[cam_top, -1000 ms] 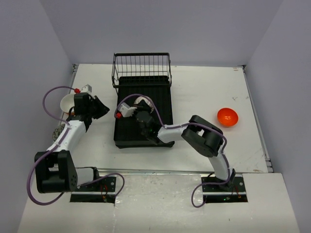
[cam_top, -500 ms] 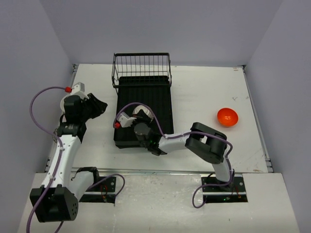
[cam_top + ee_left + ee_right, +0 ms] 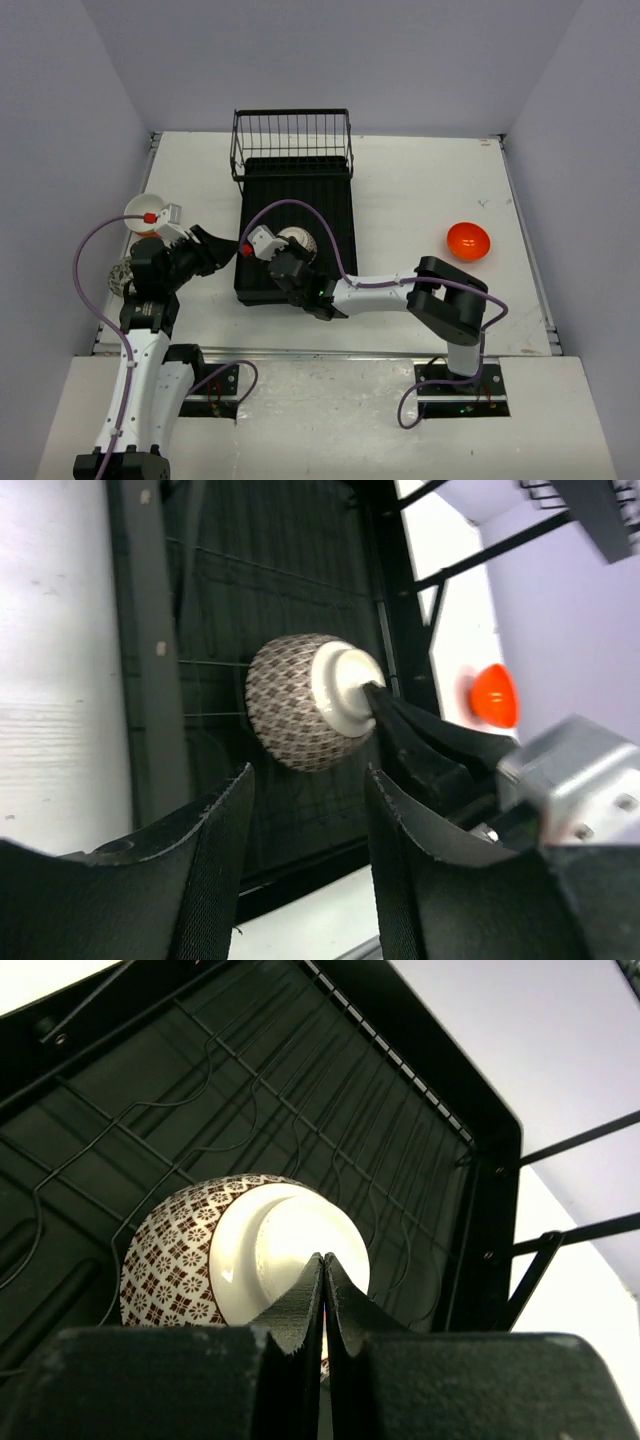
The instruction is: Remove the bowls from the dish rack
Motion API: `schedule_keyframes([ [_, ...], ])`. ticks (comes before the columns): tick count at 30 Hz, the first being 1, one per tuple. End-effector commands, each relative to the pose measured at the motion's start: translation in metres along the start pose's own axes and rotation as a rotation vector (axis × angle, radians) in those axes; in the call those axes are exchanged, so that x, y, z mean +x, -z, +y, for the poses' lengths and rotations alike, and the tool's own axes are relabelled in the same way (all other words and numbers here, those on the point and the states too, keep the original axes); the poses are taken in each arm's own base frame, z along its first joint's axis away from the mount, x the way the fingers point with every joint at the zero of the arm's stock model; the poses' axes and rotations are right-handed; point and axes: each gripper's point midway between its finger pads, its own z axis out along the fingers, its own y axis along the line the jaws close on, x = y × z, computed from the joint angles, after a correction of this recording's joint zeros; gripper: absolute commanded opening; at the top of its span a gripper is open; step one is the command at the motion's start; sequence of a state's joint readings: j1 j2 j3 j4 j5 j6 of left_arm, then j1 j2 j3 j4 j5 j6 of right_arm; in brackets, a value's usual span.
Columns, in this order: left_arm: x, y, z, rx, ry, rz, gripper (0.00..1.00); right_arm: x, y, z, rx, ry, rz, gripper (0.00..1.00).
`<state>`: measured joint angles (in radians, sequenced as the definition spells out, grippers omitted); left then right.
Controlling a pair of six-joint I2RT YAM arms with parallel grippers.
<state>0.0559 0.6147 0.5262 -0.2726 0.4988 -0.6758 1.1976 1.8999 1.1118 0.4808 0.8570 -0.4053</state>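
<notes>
The dish rack (image 3: 330, 215) is a black tray with a wire basket (image 3: 292, 140) at its far end. A brown-and-white patterned bowl (image 3: 300, 240) lies tipped on the rack floor, its white foot turned toward my right gripper (image 3: 292, 253). In the right wrist view that gripper (image 3: 323, 1260) is shut, its tips pressed against the bowl's (image 3: 200, 1250) foot. My left gripper (image 3: 222, 248) hovers beside the rack's left edge, open and empty. The left wrist view shows the left gripper (image 3: 305, 850) facing the bowl (image 3: 295, 720). A white bowl (image 3: 140, 210) rests on the table at far left.
An orange bowl (image 3: 468, 241) sits on the table to the right, also seen as the orange bowl (image 3: 493, 695) past the rack. A small patterned bowl (image 3: 118, 278) shows partly behind my left arm. Walls close in on the left, right and far sides.
My left gripper has opened and drawn back toward the near edge. My right gripper and the patterned bowl have shifted slightly nearer within the rack.
</notes>
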Motion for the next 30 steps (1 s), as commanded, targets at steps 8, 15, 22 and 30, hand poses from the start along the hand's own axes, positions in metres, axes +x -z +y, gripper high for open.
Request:
schedule_keyframes([
  [8,-0.012,0.006,-0.045,0.235,0.035,-0.068,0.50,-0.015,0.029,-0.010,-0.101,-0.197,0.078,0.00],
  [15,-0.014,-0.013,-0.050,0.297,0.126,-0.048,0.52,-0.069,0.054,-0.078,-0.041,-0.215,0.094,0.07],
  [22,-0.019,-0.035,-0.085,0.246,0.127,0.068,0.47,-0.114,0.094,-0.138,-0.153,-0.406,0.189,0.29],
  [30,-0.009,-0.031,-0.066,-0.015,0.134,0.197,0.48,-0.082,0.177,-0.120,-0.626,-0.838,0.333,0.52],
])
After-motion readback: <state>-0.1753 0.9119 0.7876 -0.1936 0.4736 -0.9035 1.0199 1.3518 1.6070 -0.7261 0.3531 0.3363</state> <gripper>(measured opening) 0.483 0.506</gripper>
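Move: Just beneath the right hand's closed fingertips is the upturned patterned bowl, its middle some 2 cm back, 2 cm to the right and 5 cm lower. The black tray's near wall runs about 14 cm back of that hand, 2 cm to its right, 7 cm lower; the wire shelf's front bar is roughly 11 cm ahead, 1 cm right and 8 cm higher. From the left hand the bowl lies about 3 cm ahead, 14 cm right and 10 cm below. Dragging the bowl by its foot with shut fingertips, the right hand goes on back another 2 cm towards the tray's near wall, then comes off it and rises fast by about 20 cm, opening to half, tipping its fingers down and finally swinging right and back. The left hand, open about half, shifts right and up over the tray, slightly forward. ##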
